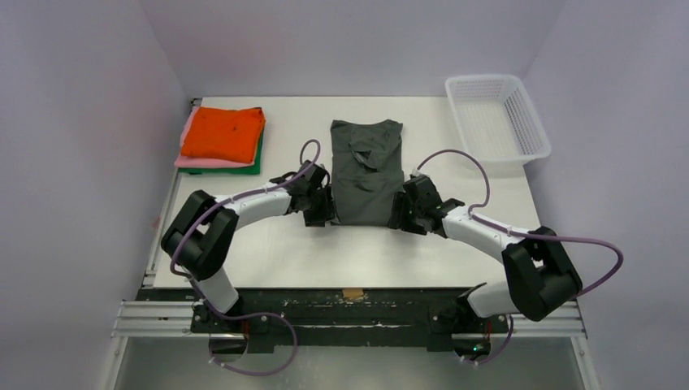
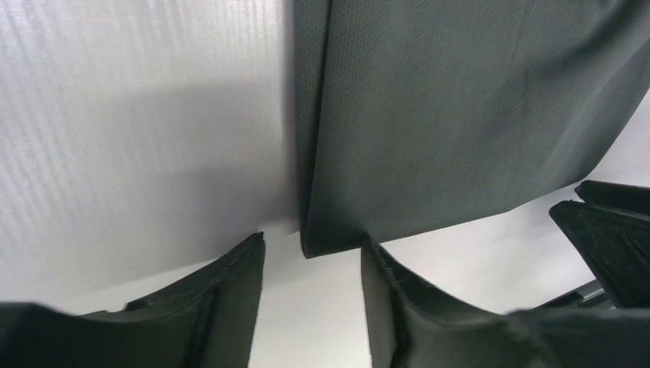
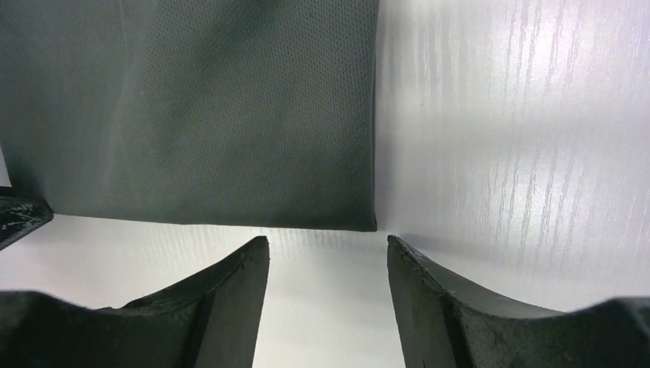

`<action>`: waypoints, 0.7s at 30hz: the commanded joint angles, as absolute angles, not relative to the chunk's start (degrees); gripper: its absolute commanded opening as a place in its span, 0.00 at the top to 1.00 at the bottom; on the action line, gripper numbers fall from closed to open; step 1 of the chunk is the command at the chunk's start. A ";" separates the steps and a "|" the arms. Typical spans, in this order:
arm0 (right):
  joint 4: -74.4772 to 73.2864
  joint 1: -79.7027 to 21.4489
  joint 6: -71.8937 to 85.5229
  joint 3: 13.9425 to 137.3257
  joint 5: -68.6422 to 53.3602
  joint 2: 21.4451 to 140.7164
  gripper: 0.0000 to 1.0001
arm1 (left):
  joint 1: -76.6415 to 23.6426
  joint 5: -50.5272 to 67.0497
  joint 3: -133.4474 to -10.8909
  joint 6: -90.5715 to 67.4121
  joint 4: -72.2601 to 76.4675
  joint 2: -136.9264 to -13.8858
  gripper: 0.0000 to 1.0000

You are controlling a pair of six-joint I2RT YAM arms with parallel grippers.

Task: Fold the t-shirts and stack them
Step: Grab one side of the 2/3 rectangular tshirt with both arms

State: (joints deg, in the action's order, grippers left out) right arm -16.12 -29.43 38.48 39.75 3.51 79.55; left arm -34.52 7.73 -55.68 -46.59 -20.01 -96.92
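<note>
A dark grey t-shirt (image 1: 367, 171) lies flat mid-table, folded lengthwise into a narrow strip with its collar at the far end. My left gripper (image 1: 321, 213) sits low at the strip's near left corner and my right gripper (image 1: 404, 215) at its near right corner. In the left wrist view the jaws (image 2: 313, 244) stand open, the grey t-shirt (image 2: 460, 115) corner just ahead of the gap. In the right wrist view the jaws (image 3: 328, 239) stand open too, the grey t-shirt (image 3: 199, 115) hem slightly beyond the tips. Folded orange, pink and green t-shirts (image 1: 223, 138) are stacked at the far left.
A white mesh basket (image 1: 496, 118) stands at the far right corner, partly over the table's edge. White walls close in the table on three sides. Bare tabletop (image 1: 357, 260) lies between the shirt's near hem and the arm bases.
</note>
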 commanded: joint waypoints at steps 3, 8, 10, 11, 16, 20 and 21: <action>-10.68 -28.89 40.17 39.39 2.02 82.12 0.52 | -36.83 8.46 -58.25 -46.97 -18.61 -101.40 0.73; -10.19 -28.92 39.31 38.77 1.15 83.88 0.76 | -37.53 6.99 -58.35 -47.63 -19.86 -102.41 1.00; -10.79 -28.92 38.90 38.63 1.94 83.46 0.90 | -37.53 6.61 -58.07 -47.52 -20.47 -101.89 1.00; -11.44 -28.92 38.66 38.45 2.71 82.90 0.96 | -37.53 6.72 -57.54 -47.40 -20.10 -101.08 1.00; -17.37 -29.35 34.82 37.46 1.65 76.20 1.00 | -38.95 7.38 -53.31 -47.58 -19.38 -94.42 1.00; -25.58 -32.17 33.85 33.77 -4.66 64.25 1.00 | -43.46 7.26 -45.17 -49.51 -19.44 -82.49 1.00; -27.58 -33.32 34.39 32.70 -5.75 60.69 1.00 | -44.96 6.60 -43.10 -50.38 -20.06 -78.71 1.00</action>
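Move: The folded t-shirt's near left corner lies between the left hand's open fingers, about 1 cm to its right and 2 cm below. The near right corner is roughly 1 cm ahead and 2 cm below the right hand. The collar opening is about 19 cm ahead of the left hand and 10 cm to its right. The folded stack is about 24 cm ahead and 26 cm to the left of the left hand, the basket 30 cm ahead and 25 cm to the right of the right hand. Both hands sink about 1 cm, pinch the t-shirt's near corners shut, then pull back some 3–4 cm. ##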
